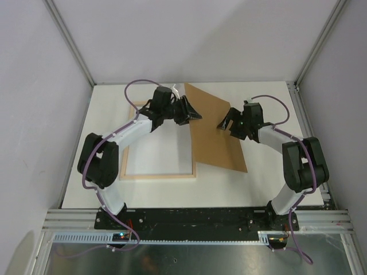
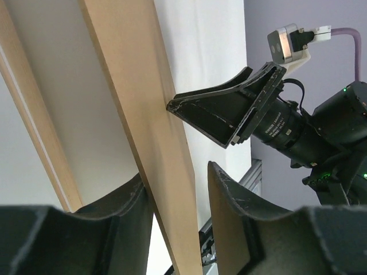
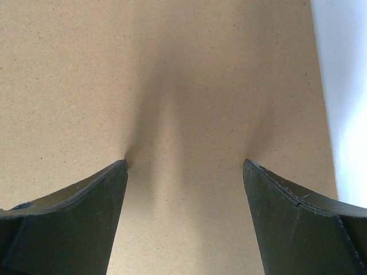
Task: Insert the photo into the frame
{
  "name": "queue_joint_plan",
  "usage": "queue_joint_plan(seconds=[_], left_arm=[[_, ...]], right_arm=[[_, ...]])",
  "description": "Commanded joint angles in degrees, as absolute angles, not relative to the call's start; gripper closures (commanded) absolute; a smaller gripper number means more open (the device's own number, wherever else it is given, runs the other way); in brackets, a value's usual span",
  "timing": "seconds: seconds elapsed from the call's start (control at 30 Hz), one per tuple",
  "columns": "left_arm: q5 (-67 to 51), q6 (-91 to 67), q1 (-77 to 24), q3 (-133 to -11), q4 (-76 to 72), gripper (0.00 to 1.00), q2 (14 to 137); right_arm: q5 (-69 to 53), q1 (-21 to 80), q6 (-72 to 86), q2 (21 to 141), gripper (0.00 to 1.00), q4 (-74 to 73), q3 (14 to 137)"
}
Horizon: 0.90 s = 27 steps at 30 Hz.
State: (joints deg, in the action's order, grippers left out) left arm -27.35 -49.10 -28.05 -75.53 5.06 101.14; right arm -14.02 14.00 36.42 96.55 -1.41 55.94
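The frame [image 1: 157, 173] lies flat on the left of the table, pale-wood side up, and its rail [image 2: 34, 126] also shows in the left wrist view. The photo is hidden in every view. A plain brown backing board [image 1: 213, 134] lies tilted to the right of the frame, its left edge lifted. My left gripper [image 1: 194, 113] straddles that raised edge [image 2: 137, 86]. Its jaws [image 2: 176, 172] are open, with a gap on the right side. My right gripper [image 1: 222, 124] is open, both fingertips resting on the board's face [image 3: 183, 69].
White table [image 1: 264, 189] between grey walls, with a metal rail along the near edge [image 1: 200, 220]. The right arm's wrist and cable [image 2: 321, 126] sit to the right of the board, facing the left gripper.
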Motion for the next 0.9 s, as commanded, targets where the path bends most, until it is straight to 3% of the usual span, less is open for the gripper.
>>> queue_joint_plan(seconds=[0.0,0.27,0.4,0.6,0.87], left_arm=[[-32.5,-48.8,-31.2,-77.8,4.1,0.57,100.9],[-31.5,-44.8,-31.2,-79.1,12.0,0.63,102.5],[-31.0,-43.8,-31.1,-79.5,14.6,0.76,102.9],[-31.0,-44.6,-31.1,-79.3,15.9,0.98,100.9],[-19.6,-51.9,-32.6,-75.1,16.2,1.00,90.8]], right_arm=[[-21.9,17.4,36.7,97.6,0.14,-7.9,54.3],[-19.4,18.4,35.9,98.0,0.14,-7.9,54.2],[-14.9,19.7,34.6,95.4,0.14,-9.9,54.9],[0.1,24.8,31.3,87.4,0.14,-19.1,58.9],[27.9,43.8,29.7,76.0,0.13,-32.9,69.0]])
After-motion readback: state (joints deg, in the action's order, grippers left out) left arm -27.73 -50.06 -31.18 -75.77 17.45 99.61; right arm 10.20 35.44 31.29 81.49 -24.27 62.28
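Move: The brown board leans with its left edge high, standing between the left gripper's half-open fingers and slightly below the hand. The board's middle is about 8 cm right of that hand, 4 cm back and 8 cm lower. The frame's middle lies roughly 14 cm left of the left hand, 5 cm back and 18 cm below. From the right hand, the board's middle is some 4 cm left, 2 cm back and about 1 cm up. Sink the left gripper about 4 cm while drawing it back, and shut its fingers to pinch the board's raised left edge. Then lift it some 2 cm, still going back. Hold the open right fingertips against the board's face, easing slightly left, until the pinch is closing; then swing that hand back, up and left, about 8 cm up and back, towards the left gripper, fingers staying open. ##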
